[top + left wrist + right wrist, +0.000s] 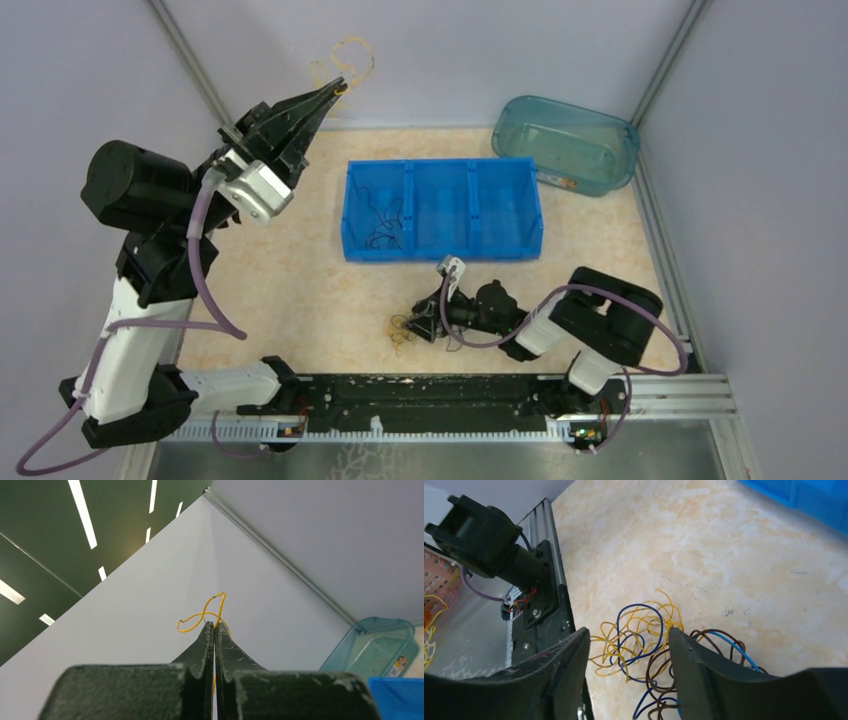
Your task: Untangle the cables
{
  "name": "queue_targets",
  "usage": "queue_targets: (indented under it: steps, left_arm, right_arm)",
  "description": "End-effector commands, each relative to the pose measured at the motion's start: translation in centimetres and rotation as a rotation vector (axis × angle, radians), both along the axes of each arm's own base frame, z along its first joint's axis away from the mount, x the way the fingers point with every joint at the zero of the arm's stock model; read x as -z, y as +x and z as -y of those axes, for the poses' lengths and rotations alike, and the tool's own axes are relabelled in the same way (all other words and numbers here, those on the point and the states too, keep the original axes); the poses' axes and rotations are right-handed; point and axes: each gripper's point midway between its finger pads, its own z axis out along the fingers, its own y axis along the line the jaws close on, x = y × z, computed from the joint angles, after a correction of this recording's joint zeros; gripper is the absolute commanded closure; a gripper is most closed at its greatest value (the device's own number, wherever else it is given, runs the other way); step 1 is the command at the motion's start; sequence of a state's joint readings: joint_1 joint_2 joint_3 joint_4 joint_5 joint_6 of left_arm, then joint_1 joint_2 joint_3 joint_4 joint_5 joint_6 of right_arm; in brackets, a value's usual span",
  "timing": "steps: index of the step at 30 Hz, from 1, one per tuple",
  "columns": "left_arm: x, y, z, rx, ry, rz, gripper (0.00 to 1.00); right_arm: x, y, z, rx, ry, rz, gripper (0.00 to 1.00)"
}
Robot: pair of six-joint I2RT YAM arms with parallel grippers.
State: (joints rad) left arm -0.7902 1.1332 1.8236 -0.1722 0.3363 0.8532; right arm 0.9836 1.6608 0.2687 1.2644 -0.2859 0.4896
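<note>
My left gripper (340, 88) is raised high at the back left, pointing at the rear wall. It is shut on a single yellow cable (350, 55). In the left wrist view that yellow cable (200, 617) curls out above the pressed-together fingertips (209, 630). A tangle of yellow, blue and brown cables (405, 328) lies on the table near the front. My right gripper (425, 322) is low over it and open. In the right wrist view the tangle (639, 635) sits between and below the spread fingers (569, 655), which are not closed on it.
A blue three-compartment bin (443, 165) stands mid-table, with a few dark cables (385, 220) in its left compartment. A teal tub (565, 145) sits at the back right. A black mounting rail (450, 400) runs along the front edge. Walls close in the left, back and right.
</note>
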Motion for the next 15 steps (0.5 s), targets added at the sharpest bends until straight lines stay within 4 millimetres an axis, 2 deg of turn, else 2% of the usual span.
queue_targets:
  steps: [1,7,9,15]
  left_arm:
    - [-0.4,-0.8,-0.5,0.015,-0.005,-0.013,1.0]
    - [5.6,-0.9,1.6,0.127,0.083,-0.248,1.0]
    - [7.7,-1.3,2.3,0.179,0.12,-0.331,1.0]
    - [14.0,-3.6,4.2,0.354,0.217,-0.605,1.0]
  right_arm:
    - [-6.7,0.9,-0.6,0.028,0.093,0.137,0.36]
    - [-16.8,2.6,0.4,0.106,0.128,0.344,0.2]
    - [-19.5,3.2,1.2,0.148,0.132,0.4,0.16]
    - [-26.2,3.8,2.6,0.193,0.151,0.564,0.13]
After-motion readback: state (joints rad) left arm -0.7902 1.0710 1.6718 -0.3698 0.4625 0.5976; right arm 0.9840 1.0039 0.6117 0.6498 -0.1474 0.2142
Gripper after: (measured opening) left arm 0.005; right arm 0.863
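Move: The left hand, high up with the yellow cable shut in its fingers, has the blue box's middle compartment some 31 cm ahead, 12 cm to its right and 60 cm below. The remaining cable tangle lies level with it, about 9 cm right and 64 cm down. From the right hand, low over the table, the yellow cable is roughly 57 cm up, 4 cm ahead and 7 cm left; the tangle lies about 3 cm ahead and 7 cm below, neither left nor right. The right hand leaves the cable tangle and climbs fast, about 24 cm with only a little forward drift, swinging its left-pointing fingers up and opening them from half to nearly fully open as it comes up towards the hanging yellow cable. The left hand keeps its pinch on that cable and, after barely moving at first, sinks to meet it, about 10 cm down and some 3 cm to the right, its wrist tipping the fingers over by roughly 25 degrees out of their upward slant. ##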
